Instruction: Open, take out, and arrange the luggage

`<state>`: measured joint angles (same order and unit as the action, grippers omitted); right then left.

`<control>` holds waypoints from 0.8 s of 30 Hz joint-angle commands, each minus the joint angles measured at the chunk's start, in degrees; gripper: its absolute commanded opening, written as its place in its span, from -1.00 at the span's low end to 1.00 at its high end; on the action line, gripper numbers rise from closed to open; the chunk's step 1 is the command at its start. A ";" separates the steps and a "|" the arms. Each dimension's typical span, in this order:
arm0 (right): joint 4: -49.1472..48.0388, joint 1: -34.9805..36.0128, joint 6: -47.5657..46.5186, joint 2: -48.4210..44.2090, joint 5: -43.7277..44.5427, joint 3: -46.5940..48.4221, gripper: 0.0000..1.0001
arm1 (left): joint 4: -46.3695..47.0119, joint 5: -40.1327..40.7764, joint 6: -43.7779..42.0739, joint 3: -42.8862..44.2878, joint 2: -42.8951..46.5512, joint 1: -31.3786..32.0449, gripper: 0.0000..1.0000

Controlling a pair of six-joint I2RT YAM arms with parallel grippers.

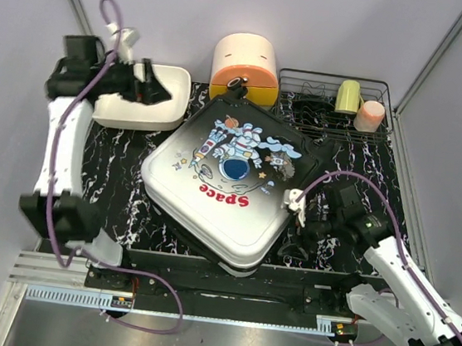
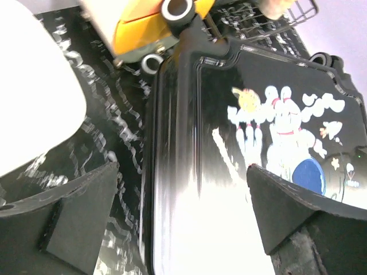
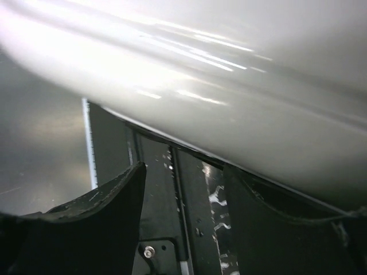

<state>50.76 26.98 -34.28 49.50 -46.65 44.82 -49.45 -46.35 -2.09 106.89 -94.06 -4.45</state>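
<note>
The luggage [image 1: 226, 181] lies flat and closed in the middle of the black marbled table, astronaut picture and red "Space" lettering facing up. My left gripper [image 1: 152, 89] hovers open above the tray at the back left. In the left wrist view its jaws [image 2: 183, 212] stand wide with the luggage's dark end [image 2: 258, 114] beyond them. My right gripper [image 1: 299, 220] sits low against the luggage's right front edge. The right wrist view shows the pale shell [image 3: 229, 86] just above the parted jaws [image 3: 183, 206], with nothing between them.
A white tray [image 1: 138, 108] stands at the back left. The cream-and-orange cylindrical box [image 1: 245, 68] touches the luggage's far end. A wire rack [image 1: 308, 82] at the back right holds a yellow-green cup [image 1: 348, 94] and a pink cup [image 1: 369, 115]. Walls close in on both sides.
</note>
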 commanded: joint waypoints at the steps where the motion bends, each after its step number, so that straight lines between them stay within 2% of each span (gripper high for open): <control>1: -13.39 8.76 5.45 0.07 -3.80 -0.96 0.30 | 0.49 -0.41 1.82 -12.56 14.48 -5.12 0.98; 9: -27.81 23.37 15.82 7.01 1.74 0.79 0.35 | 0.67 -3.74 10.86 -35.40 29.63 -20.14 0.98; 12: -28.88 26.79 16.09 9.56 2.09 4.21 0.40 | 0.24 -6.12 10.45 -37.20 31.13 -24.11 0.98; 16: -26.08 27.33 18.37 10.36 2.18 12.72 0.52 | 0.06 -7.53 8.33 -30.27 26.84 -24.03 0.96; 19: -21.43 27.33 19.86 8.87 5.06 18.44 0.62 | 0.06 -7.62 6.75 -21.05 19.99 -22.89 0.95; 24: -16.40 25.06 22.32 6.32 14.12 24.52 0.81 | 0.84 -3.14 5.52 -6.01 8.04 -15.17 0.96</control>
<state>34.04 54.13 -14.94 57.87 -42.11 63.61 -51.86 -50.65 5.21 91.68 -78.65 -25.02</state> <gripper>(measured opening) 0.875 0.980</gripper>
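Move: The suitcase's middle lies about 18 cm left and 13 cm ahead of the right hand, roughly level with it, the case's right side close to the fingers. The bread box stands some 18 cm left and 45 cm ahead of that hand, the wire rack about 45 cm ahead and 11 cm to its right. From the left hand, the suitcase's middle is roughly 20 cm right, 18 cm back and 20 cm lower; the white tub is 9 cm ahead, 10 cm left and well below. Against the suitcase's right side near its front corner, the right hand pushes on leftward about 10 cm, easing back some 6 cm and turning about 20 degrees counter-clockwise, then climbs roughly 12 cm clear while its fingers open wider. The empty left hand, wide open, draws back and left away from the suitcase, dipping, then rises and comes partly forward again. ##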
